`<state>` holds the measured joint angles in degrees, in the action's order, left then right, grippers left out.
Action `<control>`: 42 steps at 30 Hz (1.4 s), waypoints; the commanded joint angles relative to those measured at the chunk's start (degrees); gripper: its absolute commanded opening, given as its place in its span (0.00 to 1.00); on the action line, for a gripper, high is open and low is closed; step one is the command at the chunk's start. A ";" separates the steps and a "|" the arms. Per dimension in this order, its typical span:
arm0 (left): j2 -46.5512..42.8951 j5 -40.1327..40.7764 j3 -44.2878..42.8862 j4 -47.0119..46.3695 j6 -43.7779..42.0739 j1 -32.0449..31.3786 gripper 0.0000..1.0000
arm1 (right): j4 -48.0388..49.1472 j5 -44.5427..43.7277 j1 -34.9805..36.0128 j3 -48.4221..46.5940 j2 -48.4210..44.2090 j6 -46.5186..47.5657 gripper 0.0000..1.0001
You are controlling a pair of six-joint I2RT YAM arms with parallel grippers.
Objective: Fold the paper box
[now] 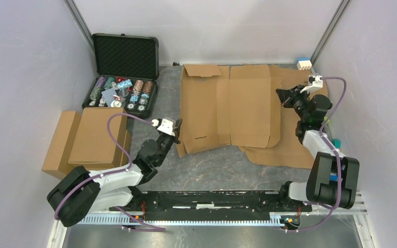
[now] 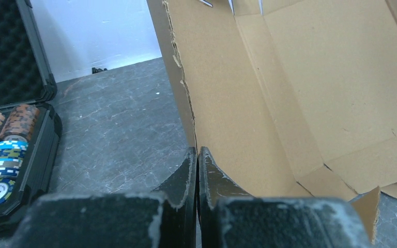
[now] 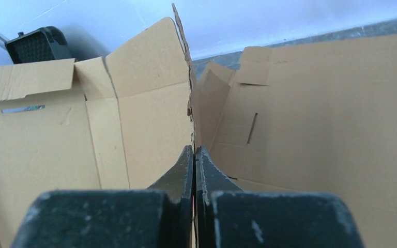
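Note:
The paper box is a brown cardboard sheet lying open in the middle of the table, with its left and right side flaps raised. My left gripper is at the sheet's near left edge. In the left wrist view it is shut on the thin raised left flap, whose torn edge runs up from between the jaws. My right gripper is at the sheet's right side. In the right wrist view it is shut on the upright right flap, which stands edge-on above the fingertips.
An open black case of poker chips stands at the back left. A closed cardboard box stands at the left. Another brown sheet lies under the box on the right. A small white and blue object sits in the back right corner.

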<state>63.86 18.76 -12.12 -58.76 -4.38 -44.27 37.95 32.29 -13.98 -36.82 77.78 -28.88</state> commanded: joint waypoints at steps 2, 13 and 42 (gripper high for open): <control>-2.06 2.13 -0.69 -0.85 -0.14 -0.47 0.02 | -3.34 -2.24 4.56 1.25 -7.01 4.86 0.00; -6.28 13.23 -1.03 5.61 8.61 -0.15 0.30 | 4.27 -3.53 7.30 10.39 -24.43 8.30 0.00; -11.67 -5.91 -10.07 29.38 27.60 24.22 0.85 | 3.35 -4.94 7.39 24.16 -46.16 12.71 0.00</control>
<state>47.57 23.66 -19.97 -25.96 17.65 -26.33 41.43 28.47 -6.79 -12.34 31.70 -17.65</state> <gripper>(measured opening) 0.834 0.011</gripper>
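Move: Each hand pinches one side edge of the opened paper box: its middle is about 24 cm right of the left hand and 11 cm ahead, some 10 cm lower, and about 23 cm left and 2 cm back of the right hand, some 12 cm lower. The chip case lies roughly 17 cm ahead and 26 cm left of the left hand. The loose cardboard sheet is under the right hand, level with it and some 9 cm to its right, 20 cm below. Up and leftward at first, then mainly back, the right hand draws its still-pinched edge about 14 cm towards the base, ending some 6 cm higher with its fingers tipped up about 30 degrees. The left hand opens wide, letting go of its edge, and goes about 10 cm left towards the chip case, turning counter-clockwise and tipping down a little, the box's left side panel between its open fingers. ##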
